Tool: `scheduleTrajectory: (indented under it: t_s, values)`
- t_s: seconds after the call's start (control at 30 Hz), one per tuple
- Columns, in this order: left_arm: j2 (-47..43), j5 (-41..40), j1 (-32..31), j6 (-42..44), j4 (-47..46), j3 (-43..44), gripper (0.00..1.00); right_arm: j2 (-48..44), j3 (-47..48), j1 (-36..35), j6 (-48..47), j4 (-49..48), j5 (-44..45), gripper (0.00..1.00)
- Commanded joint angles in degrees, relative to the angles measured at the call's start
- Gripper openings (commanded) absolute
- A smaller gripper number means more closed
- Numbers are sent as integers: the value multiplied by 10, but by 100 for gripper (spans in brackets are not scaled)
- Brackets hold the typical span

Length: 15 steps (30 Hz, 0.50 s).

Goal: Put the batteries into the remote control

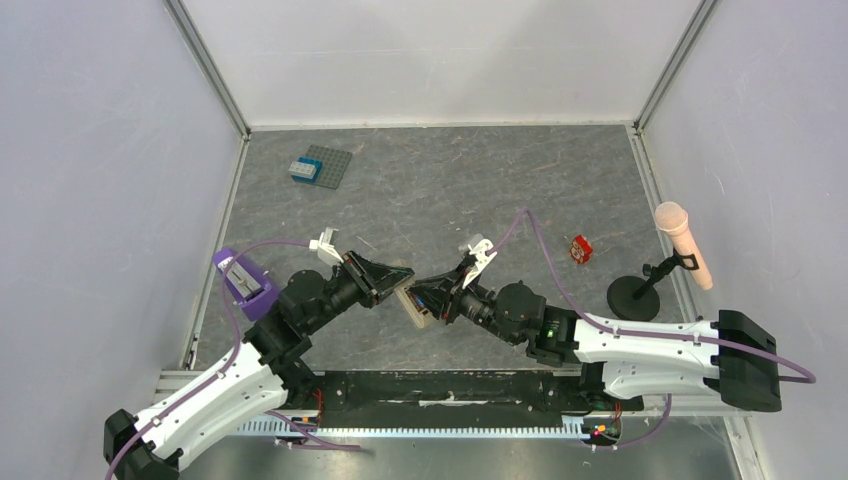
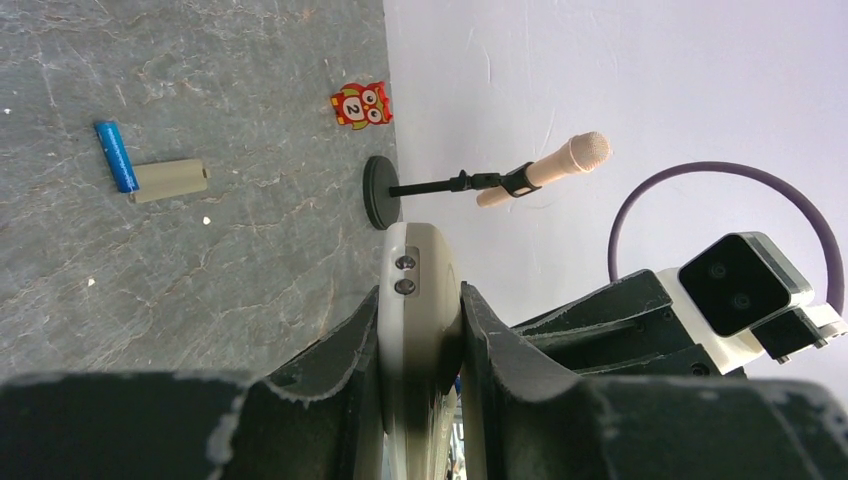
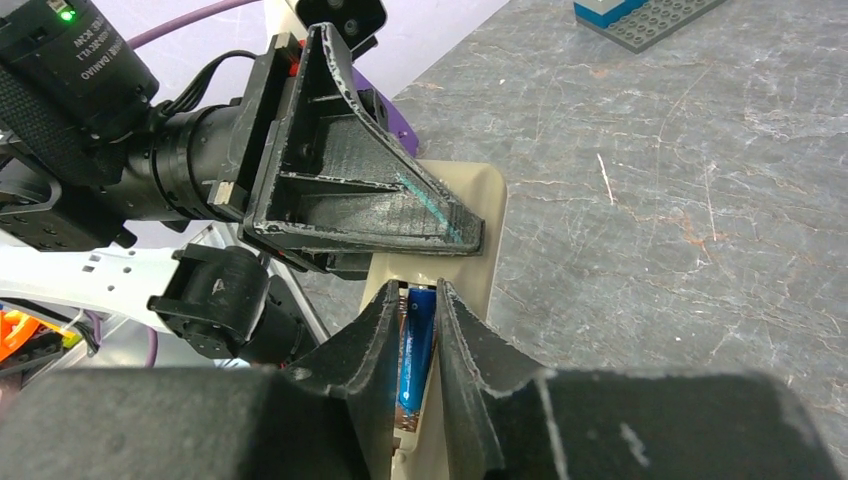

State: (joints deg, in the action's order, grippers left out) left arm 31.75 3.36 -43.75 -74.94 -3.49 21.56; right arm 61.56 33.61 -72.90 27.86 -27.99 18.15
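My left gripper [image 1: 402, 284] [image 2: 420, 312] is shut on the white remote control [image 1: 416, 308] [image 2: 421, 262], holding it edge-on above the table near the front middle. In the right wrist view the remote control's [image 3: 487, 262] tan back faces me with its recess uncovered. A blue battery [image 3: 418, 345] lies lengthwise in that recess against a spring. My right gripper [image 1: 432, 298] [image 3: 420, 300] has its fingers close on either side of it. A second blue battery [image 2: 116, 156] lies on the table beside a tan oblong piece [image 2: 168, 180].
A microphone [image 1: 683, 243] [image 2: 545, 168] on a black round-based stand [image 1: 633, 297] is at the right. A small red-and-white owl figure [image 1: 580, 249] [image 2: 361, 105] lies near it. A grey studded plate with a blue brick [image 1: 320, 166] [image 3: 640, 15] sits far left. White walls enclose the table.
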Motion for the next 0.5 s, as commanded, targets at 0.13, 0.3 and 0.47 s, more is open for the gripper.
scheduleTrajectory:
  t_s: [0.13, 0.3, 0.47]
  values:
    - [-5, -5, 1, -7, -26, 17, 2, -3, 25, -2, 12, 24, 23, 27]
    - [-6, -8, 1, 3, -21, 16, 2, -25, 40, -2, 30, 44, 21, 40]
    - [-9, -11, 1, 24, -21, 11, 2, -51, 52, -1, 50, 73, 13, 60]
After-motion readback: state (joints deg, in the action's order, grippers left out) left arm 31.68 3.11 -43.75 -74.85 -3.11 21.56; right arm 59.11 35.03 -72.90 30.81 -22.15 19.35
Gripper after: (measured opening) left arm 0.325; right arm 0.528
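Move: The blue battery in the remote's compartment lies right between the right fingertips, within about 1 cm of their midpoint. The held remote's middle is some 1 cm ahead and 1 cm left of the right hand. From the left hand, which grips the remote's upper end, this battery is about 4 cm back, 2 cm right and 1 cm lower. A loose blue battery lies on the table roughly 12 cm ahead, 14 cm right and 20 cm below the right hand. The blue battery is left in its slot as the right fingers spread from a narrow gap around it to about half open. Meanwhile the right hand dips just under 1 cm, then rises a little over 1 cm and eases about 1 cm to the right, its fingertips coming clear of the battery. The left hand holds the remote still. ##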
